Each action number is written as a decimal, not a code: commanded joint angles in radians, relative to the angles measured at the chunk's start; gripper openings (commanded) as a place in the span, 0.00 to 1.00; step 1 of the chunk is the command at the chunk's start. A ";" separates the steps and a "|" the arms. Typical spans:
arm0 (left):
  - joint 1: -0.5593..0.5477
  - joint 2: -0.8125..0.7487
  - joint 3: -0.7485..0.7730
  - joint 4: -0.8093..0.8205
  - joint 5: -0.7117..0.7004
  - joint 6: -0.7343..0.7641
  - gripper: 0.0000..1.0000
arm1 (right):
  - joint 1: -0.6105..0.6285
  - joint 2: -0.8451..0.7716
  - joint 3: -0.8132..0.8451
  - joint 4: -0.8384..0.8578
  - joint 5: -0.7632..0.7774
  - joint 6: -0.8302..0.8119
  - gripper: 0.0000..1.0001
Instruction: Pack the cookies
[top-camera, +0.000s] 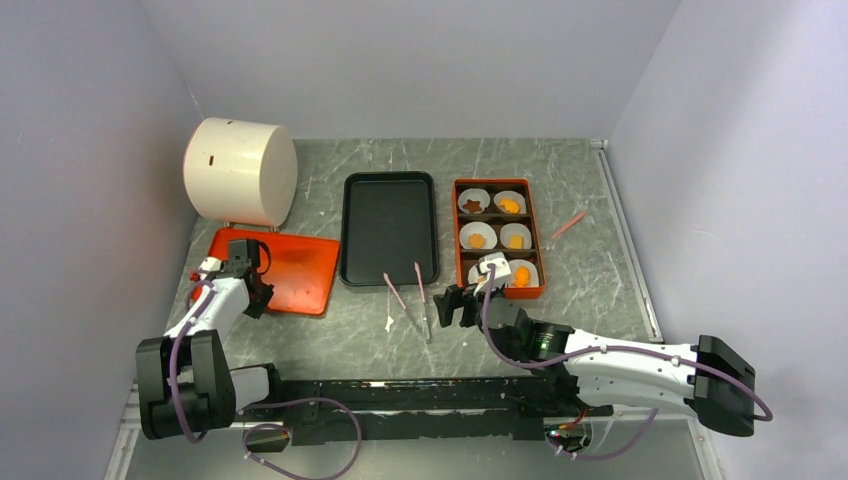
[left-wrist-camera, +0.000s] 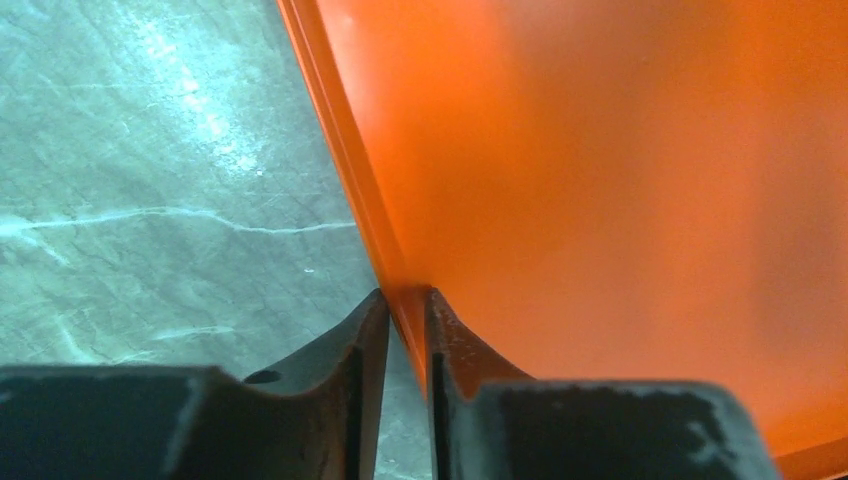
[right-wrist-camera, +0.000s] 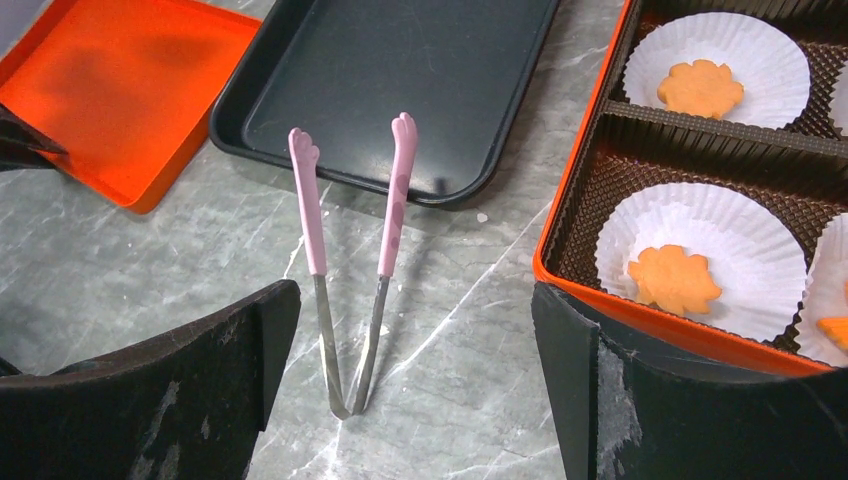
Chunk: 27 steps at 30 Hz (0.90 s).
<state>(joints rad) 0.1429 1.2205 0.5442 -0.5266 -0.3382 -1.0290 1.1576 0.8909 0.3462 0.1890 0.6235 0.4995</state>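
Note:
The cookies (top-camera: 510, 205) lie in white paper cups inside the orange box (top-camera: 455, 235); most are orange and one is a dark brown star (top-camera: 470, 206). The right wrist view shows two orange ones (right-wrist-camera: 700, 88) (right-wrist-camera: 672, 278). My left gripper (top-camera: 250, 283) (left-wrist-camera: 407, 300) is shut on the rim of the flat orange lid (top-camera: 300, 270) (left-wrist-camera: 620, 180) at its near left side. My right gripper (top-camera: 455, 305) (right-wrist-camera: 415, 295) hovers open just left of the box's near corner. The pink-tipped tongs (top-camera: 420, 290) (right-wrist-camera: 398, 190) lie on the table below it, untouched.
A black tray (top-camera: 390, 225) sits between the lid and the box. A white cylinder (top-camera: 240, 170) lies on its side at the back left. A thin pink stick (top-camera: 567, 225) lies right of the box. Walls close in on the left, back and right.

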 joint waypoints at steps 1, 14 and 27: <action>0.001 0.075 -0.065 -0.007 0.075 -0.009 0.22 | 0.002 -0.010 -0.005 0.038 0.020 -0.014 0.91; 0.035 -0.099 -0.010 -0.150 0.105 -0.025 0.05 | 0.002 0.031 0.065 0.039 -0.116 -0.019 0.95; 0.199 -0.223 0.036 -0.252 0.164 0.042 0.05 | 0.003 0.333 0.226 0.169 -0.359 0.113 0.96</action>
<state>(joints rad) 0.3027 1.0340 0.5388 -0.7341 -0.2203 -1.0222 1.1576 1.1618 0.4961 0.2577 0.3527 0.5549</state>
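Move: The left hand straddles the near rim of the orange lid, whose middle lies about 7 cm ahead and 2 cm to the right, level with the pads; the black tray stands some 27 cm right and 16 cm ahead. From the open right hand, the lid's middle is about 36 cm left, 8 cm ahead and 12 cm below. The tongs lie about 8 cm left of that hand, level with it fore and aft, and the cookie box some 10 cm right and 15 cm ahead. The left fingers shut on the lid's near rim and pinch it, then keep hold as the hand draws back about 4 cm and rises 2 cm. After a short wait the right hand, still wide open, swings left about 7 cm and slightly back, out over the tongs towards the lid, turning counter-clockwise and tipping its fingers down a little. ##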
